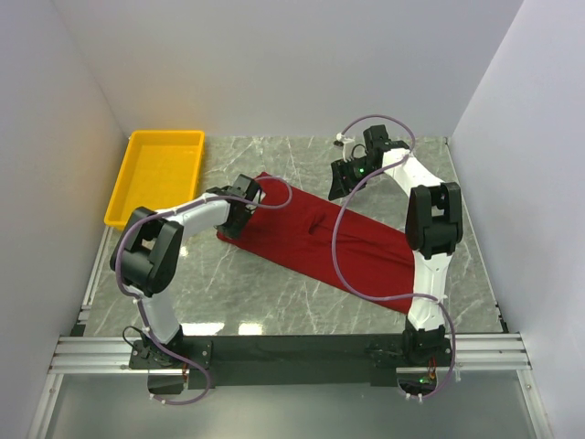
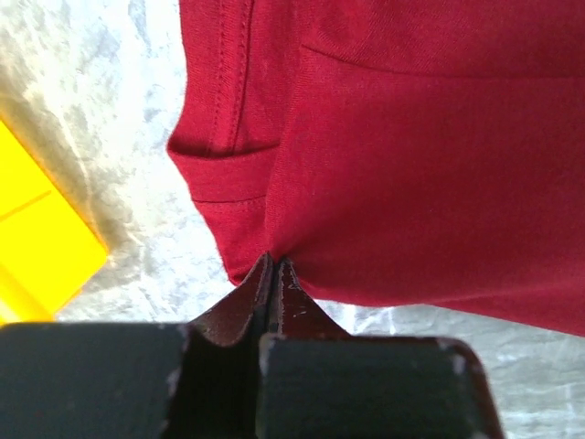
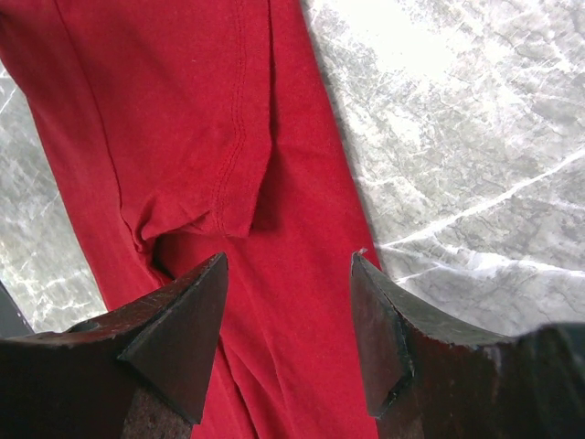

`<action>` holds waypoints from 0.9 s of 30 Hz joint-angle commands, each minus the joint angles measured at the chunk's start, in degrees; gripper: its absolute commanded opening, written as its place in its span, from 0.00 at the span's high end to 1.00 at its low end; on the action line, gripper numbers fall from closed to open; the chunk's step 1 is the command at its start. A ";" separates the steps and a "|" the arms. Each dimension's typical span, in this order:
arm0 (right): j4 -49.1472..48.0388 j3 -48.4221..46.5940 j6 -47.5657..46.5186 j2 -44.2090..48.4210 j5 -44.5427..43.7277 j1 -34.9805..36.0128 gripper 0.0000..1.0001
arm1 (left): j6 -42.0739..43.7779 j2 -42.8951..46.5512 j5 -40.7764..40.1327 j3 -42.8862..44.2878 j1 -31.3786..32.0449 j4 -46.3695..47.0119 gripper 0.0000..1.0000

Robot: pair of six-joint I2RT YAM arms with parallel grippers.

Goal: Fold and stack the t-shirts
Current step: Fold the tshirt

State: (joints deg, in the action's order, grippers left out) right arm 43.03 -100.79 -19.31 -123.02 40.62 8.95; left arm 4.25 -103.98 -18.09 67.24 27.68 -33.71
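Note:
The dark red t-shirt (image 1: 311,242) lies as a long folded strip, running diagonally from the middle of the marble table toward the near right. My left gripper (image 1: 239,218) is at the strip's left end. In the left wrist view the gripper (image 2: 274,262) is shut on the t-shirt (image 2: 411,165), with its hem edge puckered at the fingertips and a sleeve fold to the left. My right gripper (image 1: 343,186) hovers over the strip's far edge. In the right wrist view the gripper (image 3: 291,261) is open above the t-shirt (image 3: 183,110), a sleeve just beyond its fingers (image 3: 183,338).
A yellow tray (image 1: 164,135) stands at the back left, close to the left gripper, and its corner (image 2: 37,247) shows in the left wrist view. White walls enclose the table on three sides. Bare marble (image 3: 457,137) lies to the right of the shirt.

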 commanded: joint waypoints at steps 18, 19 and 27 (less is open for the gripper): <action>-1.10 0.86 -0.20 4.11 1.21 -0.43 0.37 | 1.73 -5.62 -8.28 9.75 1.06 -3.29 0.74; -1.19 0.77 -0.11 4.11 1.21 -0.51 0.37 | 1.55 -5.27 -8.37 9.66 1.15 -3.37 0.70; -1.28 0.86 -0.20 4.19 1.39 -0.51 0.37 | -2.57 -0.35 -8.37 9.75 0.00 -3.20 0.61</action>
State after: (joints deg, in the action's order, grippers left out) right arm 42.76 -100.16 -19.31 -122.67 40.66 8.95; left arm 4.58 -109.21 -25.32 74.94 28.21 -36.91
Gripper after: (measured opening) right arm 0.626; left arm 0.390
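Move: The left fingers are already shut on the folded t-shirt's near left corner, at the hand point. The shirt's far left corner lies about 14 cm ahead and 8 cm to the right, the small pucker in its fold some 20 cm right and 3 cm ahead, and the yellow box's middle about 13 cm ahead and 16 cm left. From the right hand, the pinched corner is roughly 26 cm left, 9 cm back and 5 cm lower. Forward, the left hand draws the pinched corner about 3 cm towards the shirt's far left corner, lifting 1 to 2 cm on the way and rolling its left side up by about 5 degrees. It then stops, eases slightly back and down, and opens its fingers to let go of the cloth, one fingertip still close against the edge of the fold. ##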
